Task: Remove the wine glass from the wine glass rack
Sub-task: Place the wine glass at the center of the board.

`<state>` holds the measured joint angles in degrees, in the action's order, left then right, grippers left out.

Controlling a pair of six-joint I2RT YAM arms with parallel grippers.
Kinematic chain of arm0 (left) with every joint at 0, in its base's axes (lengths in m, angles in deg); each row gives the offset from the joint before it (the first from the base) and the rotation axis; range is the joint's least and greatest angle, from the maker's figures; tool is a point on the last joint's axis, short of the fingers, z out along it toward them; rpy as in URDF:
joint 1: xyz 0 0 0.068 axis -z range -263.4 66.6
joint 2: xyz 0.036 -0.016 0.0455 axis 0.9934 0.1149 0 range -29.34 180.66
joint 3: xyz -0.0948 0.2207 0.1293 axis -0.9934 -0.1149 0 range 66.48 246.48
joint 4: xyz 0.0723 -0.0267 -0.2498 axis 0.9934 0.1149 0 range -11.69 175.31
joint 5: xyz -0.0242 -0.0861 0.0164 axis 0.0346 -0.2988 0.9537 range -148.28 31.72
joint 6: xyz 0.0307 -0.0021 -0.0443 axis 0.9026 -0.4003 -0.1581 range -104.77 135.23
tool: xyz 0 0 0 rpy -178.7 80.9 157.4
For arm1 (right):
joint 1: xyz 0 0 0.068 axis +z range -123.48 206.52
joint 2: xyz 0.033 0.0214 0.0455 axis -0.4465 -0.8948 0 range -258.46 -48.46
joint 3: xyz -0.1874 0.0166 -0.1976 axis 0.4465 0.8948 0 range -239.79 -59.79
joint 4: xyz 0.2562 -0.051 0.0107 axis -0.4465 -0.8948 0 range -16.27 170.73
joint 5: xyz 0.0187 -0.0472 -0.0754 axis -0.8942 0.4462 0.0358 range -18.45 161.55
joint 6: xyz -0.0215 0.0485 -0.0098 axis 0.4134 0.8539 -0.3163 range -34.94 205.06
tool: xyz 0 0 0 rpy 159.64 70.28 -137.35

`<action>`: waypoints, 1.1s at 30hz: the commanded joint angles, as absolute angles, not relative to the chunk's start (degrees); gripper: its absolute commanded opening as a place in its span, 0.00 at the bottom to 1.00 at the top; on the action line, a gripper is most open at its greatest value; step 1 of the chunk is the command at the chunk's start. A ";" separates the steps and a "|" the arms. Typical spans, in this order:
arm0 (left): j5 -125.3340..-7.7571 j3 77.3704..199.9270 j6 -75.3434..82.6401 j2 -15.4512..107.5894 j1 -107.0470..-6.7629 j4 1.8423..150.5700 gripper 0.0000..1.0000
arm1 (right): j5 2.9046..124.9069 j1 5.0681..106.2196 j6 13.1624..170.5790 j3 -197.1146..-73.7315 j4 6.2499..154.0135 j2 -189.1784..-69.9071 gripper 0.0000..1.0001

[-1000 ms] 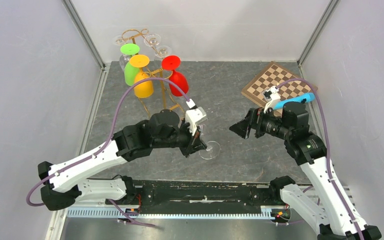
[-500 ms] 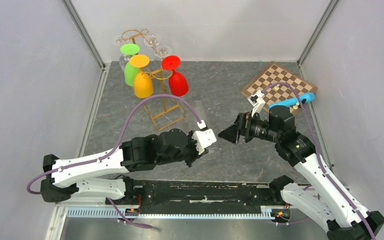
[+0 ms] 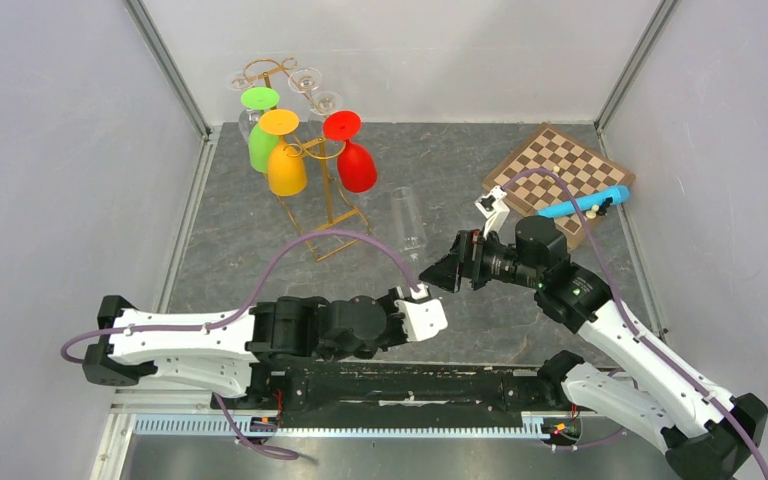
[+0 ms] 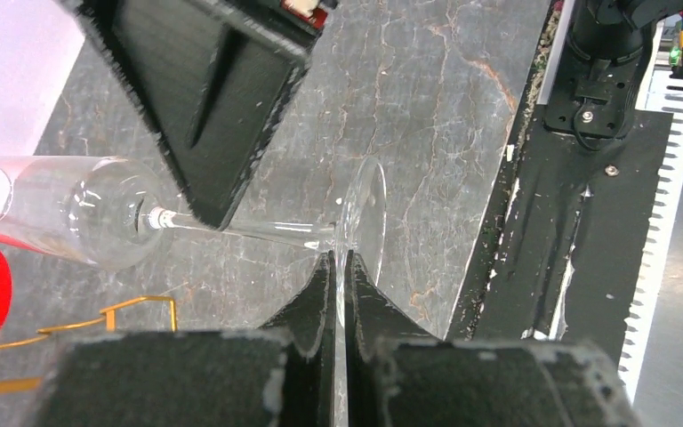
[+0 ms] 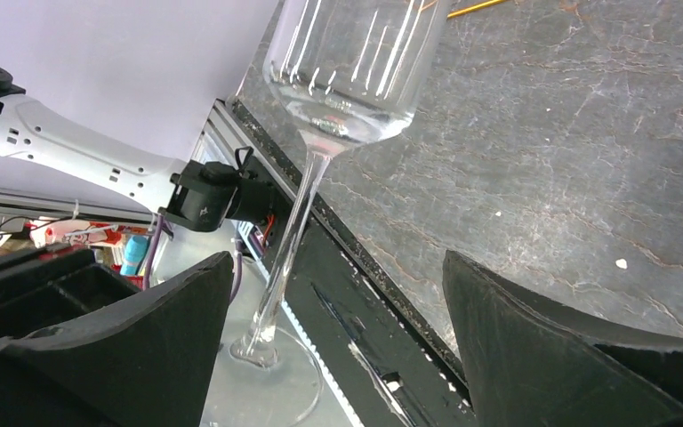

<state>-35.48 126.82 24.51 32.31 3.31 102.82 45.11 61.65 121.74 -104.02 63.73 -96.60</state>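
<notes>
A clear wine glass [image 3: 407,222] hangs level above the table, bowl toward the back, off the gold wine glass rack [image 3: 312,150]. My left gripper [image 4: 336,260] is shut on the rim of the glass's round foot [image 4: 366,218]; the stem [image 4: 249,231] runs left to the bowl [image 4: 62,218]. My right gripper [image 5: 338,267] is open around the stem [image 5: 295,231], which passes close to its left finger [image 5: 124,347] without touching. In the top view the right gripper [image 3: 438,272] sits just right of the stem.
Green [image 3: 260,140], yellow [image 3: 285,165] and red [image 3: 355,160] glasses hang upside down on the rack, with clear ones [image 3: 305,80] behind. A chessboard [image 3: 550,165] and a blue object [image 3: 585,203] lie at the back right. Grey walls close both sides.
My left arm has drawn back toward the near edge, carrying the glass away from the rack and laying it level. The right gripper has moved left up to the stem.
</notes>
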 commanded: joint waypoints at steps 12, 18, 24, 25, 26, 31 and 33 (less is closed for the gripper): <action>-18.35 127.39 34.09 36.76 11.39 93.83 0.02 | 49.72 66.19 126.36 -103.03 70.52 -97.89 0.82; -16.06 127.24 35.52 37.21 12.46 92.31 0.02 | 50.01 67.18 126.76 -102.68 71.11 -98.07 0.74; -16.18 127.30 35.09 37.34 12.89 92.28 0.02 | 50.08 67.80 126.87 -102.77 71.39 -98.25 0.62; -16.18 127.30 35.01 37.34 12.96 92.20 0.02 | 50.02 67.91 126.89 -102.77 71.49 -98.27 0.60; -16.26 127.30 34.78 37.33 13.06 92.20 0.02 | 50.17 68.04 126.86 -102.79 71.43 -98.27 0.58; -17.53 127.39 33.91 37.33 13.40 92.28 0.02 | 50.26 68.51 126.64 -102.77 71.33 -98.08 0.45; -17.71 127.32 33.60 37.31 13.58 92.32 0.02 | 50.38 68.57 126.74 -102.68 71.24 -97.96 0.41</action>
<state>-19.37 126.71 31.89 37.64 12.76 97.42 49.53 68.08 126.81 -103.01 68.35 -98.22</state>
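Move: The clear glass, its foot still pinched in the left fingers, points its bowl forward; its bare stem is about 4 cm left of the right hand, 1 cm back and nearly level with it. From the right hand, the bowl is some 10 cm ahead, 5 cm left and slightly lower, and the rack's red glass roughly 22 cm ahead, 15 cm left. From the left hand, the gap between the right fingers is about 6 cm ahead, 4 cm right. The wine glass, kept by its foot in the shut left fingers, is tipped bowl-upward some 15 degrees as the left hand eases about 1.5 cm right and 1 cm back, with a small dip and return. The right hand reaches about 2.5 cm left and 1 cm back, bringing its wide-open fingers around the stem, then narrows them to about half their opening; whether they touch it can't be seen. ##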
